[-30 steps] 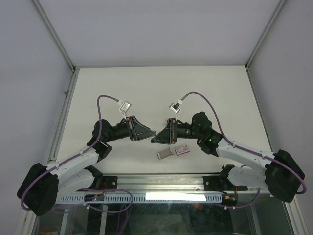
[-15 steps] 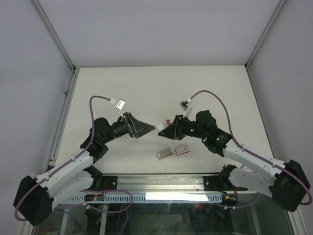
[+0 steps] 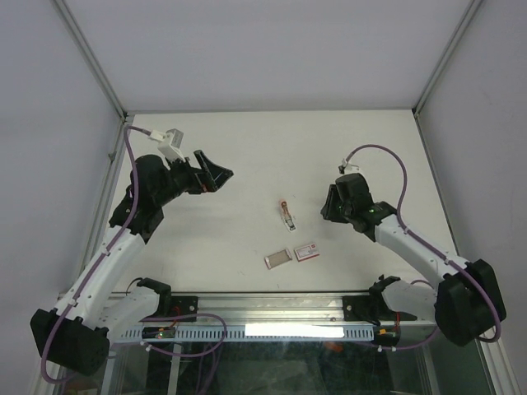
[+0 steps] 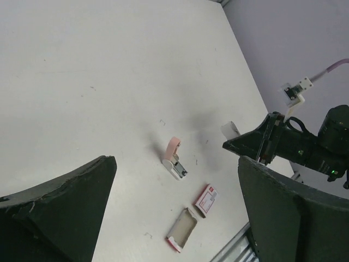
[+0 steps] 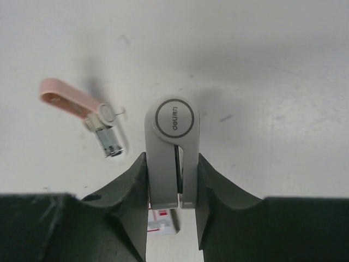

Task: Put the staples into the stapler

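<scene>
The stapler (image 3: 286,216) lies on the white table, a pink arm hinged open from its metal magazine (image 4: 173,158) (image 5: 103,134). Nearer the front lie the red-pink box sleeve (image 3: 305,252) (image 4: 206,199) and its greyish tray (image 3: 277,259) (image 4: 181,229). I cannot make out the staples themselves. My left gripper (image 3: 214,175) hangs high at the back left, open and empty, its dark fingers (image 4: 65,207) wide apart. My right gripper (image 3: 329,207) (image 5: 172,164), to the right of the stapler, is shut on a grey-white plastic piece marked "deli" (image 5: 173,117).
A metal rail (image 3: 272,306) runs along the table's near edge between the arm bases. Grey enclosure walls and frame posts (image 3: 115,156) border the table on the left, right and back.
The left gripper has opened and its arm has swung up and back to the left. The right arm has drawn back to the right. The stapler lies on the table near the box sleeve and tray.
</scene>
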`<move>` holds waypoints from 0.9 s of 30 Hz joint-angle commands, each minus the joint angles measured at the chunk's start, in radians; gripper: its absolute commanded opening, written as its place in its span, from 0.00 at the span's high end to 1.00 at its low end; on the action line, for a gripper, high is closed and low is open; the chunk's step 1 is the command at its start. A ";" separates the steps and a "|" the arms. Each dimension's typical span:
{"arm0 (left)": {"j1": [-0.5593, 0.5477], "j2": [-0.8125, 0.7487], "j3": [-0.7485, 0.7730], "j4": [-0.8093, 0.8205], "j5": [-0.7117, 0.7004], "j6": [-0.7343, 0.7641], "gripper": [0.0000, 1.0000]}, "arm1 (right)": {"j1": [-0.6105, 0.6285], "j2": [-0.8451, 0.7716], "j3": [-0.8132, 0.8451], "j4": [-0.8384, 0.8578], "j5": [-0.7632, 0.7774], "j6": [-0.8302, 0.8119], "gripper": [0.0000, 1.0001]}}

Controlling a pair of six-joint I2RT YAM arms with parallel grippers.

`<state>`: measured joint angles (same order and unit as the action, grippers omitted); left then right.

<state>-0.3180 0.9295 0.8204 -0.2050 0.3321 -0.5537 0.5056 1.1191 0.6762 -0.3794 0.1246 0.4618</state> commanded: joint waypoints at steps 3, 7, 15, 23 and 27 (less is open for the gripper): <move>0.011 0.016 0.097 -0.074 -0.083 0.165 0.01 | -0.049 0.082 0.016 0.049 0.123 -0.071 1.00; 0.012 0.026 0.089 -0.073 -0.122 0.198 0.01 | -0.086 0.155 0.028 0.060 0.103 -0.070 1.00; 0.012 0.040 0.063 -0.070 -0.158 0.222 0.01 | -0.113 0.223 0.063 0.037 0.102 -0.045 0.71; 0.013 0.045 0.052 -0.067 -0.161 0.225 0.01 | -0.126 0.233 0.068 0.025 0.103 -0.035 0.37; 0.012 0.042 0.048 -0.065 -0.165 0.226 0.01 | -0.131 0.212 0.070 0.014 0.110 -0.038 0.30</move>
<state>-0.3126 0.9764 0.8677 -0.2996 0.1833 -0.3496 0.3847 1.3605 0.7021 -0.3717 0.2035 0.4194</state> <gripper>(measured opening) 0.987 0.679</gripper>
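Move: The right hand still holds the white stapler. The clear spot where it goes lies about 5 cm to the hand's right, 2 cm ahead and 6 cm below. The open pink stapler lies some 10 cm to this hand's left and 2 cm ahead, the staple box about 4 cm left and 8 cm back, both roughly 8 cm below. From the left hand, the spot is about level ahead, some 31 cm right and 23 cm below. Downward and to its right, away from the pink stapler, the right hand goes about 5 cm each way, fingers tipping slightly steeper, then nearly stops low over the table and opens its fingers to let go of the white stapler. The empty left hand, still wide open, drifts some 3 cm left and a little forward, then sinks, rolling its left side up about 15 degrees. ##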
